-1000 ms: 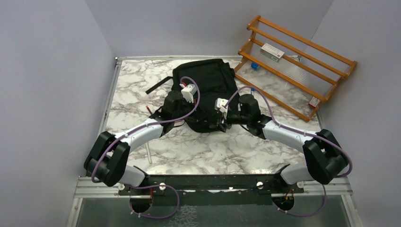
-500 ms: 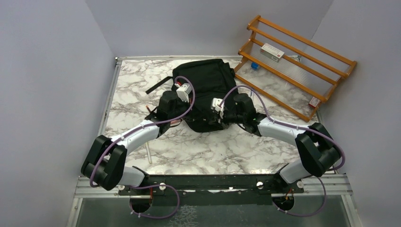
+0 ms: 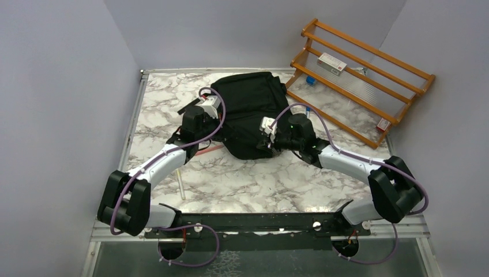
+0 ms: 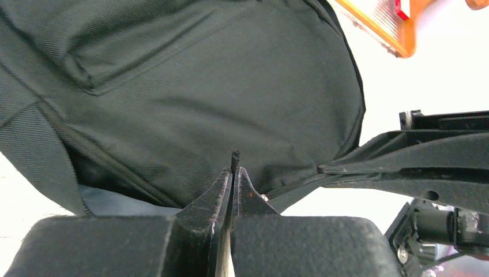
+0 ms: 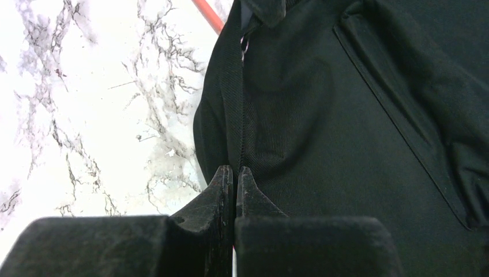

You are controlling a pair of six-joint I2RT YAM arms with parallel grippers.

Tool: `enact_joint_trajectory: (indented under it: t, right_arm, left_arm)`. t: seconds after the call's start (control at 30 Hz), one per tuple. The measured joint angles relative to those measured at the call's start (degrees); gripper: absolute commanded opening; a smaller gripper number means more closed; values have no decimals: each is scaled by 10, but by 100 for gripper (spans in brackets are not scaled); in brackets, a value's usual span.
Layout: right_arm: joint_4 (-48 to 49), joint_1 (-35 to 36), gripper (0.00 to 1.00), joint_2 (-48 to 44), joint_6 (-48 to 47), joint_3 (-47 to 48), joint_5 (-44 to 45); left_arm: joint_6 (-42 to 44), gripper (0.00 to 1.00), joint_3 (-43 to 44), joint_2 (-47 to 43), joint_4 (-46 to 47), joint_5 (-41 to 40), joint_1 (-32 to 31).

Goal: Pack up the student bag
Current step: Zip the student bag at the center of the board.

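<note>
The student bag, a big black fabric backpack, lies flat at the back middle of the marble table. My left gripper is at its left edge. In the left wrist view the left gripper is shut on a thin black zip pull cord, whose tip sticks out past the fingertips. My right gripper is at the bag's near edge. There the right gripper is shut, pinching the student bag where its zip seam runs into the jaws.
A wooden rack leans at the back right, holding a white box and a small blue item. A red pencil lies by the bag's near left edge. Nearer the front lies a white pen.
The right gripper has closed on the bag's near edge. The left arm has drawn left and back along the bag's side with the zip pull in its jaws.
</note>
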Motion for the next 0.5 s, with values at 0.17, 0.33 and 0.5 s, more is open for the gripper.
enact_joint_trajectory:
  t: [0.17,0.33,0.5]
  right_arm:
    - [-3,0,1,-10,0,-2,13]
    - [-11,2,1,-13,-1,-2,24]
    - [-29,3,1,-23,-7,-2,34]
  left_arm:
    - [23,0,18,-2,-28,-14,20]
    - [38,0,25,-2,-36,-26,39]
    - [52,0,43,5,-41,-39,61]
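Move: My left hand has the zipper pull in its shut fingers. The bag's far left corner, where the open zip leads, is roughly 20 cm ahead, 6 cm left and 8 cm below. The strap lies about 13 cm ahead and 16 cm left; the orange pencil about 5 cm back and 8 cm left. From my right hand, pinching the bag's near edge, the zipper pull is some 15 cm left and 4 cm ahead. With my right hand I keep the bag's near edge pinched, giving only about a centimetre, while my left hand draws the zipper pull along the zip away from it. The left goes left and forward in one even sweep, about 6 cm in all and rising slightly, turning nearly 10 degrees counter-clockwise to follow the bag's bend with fingers still shut. ##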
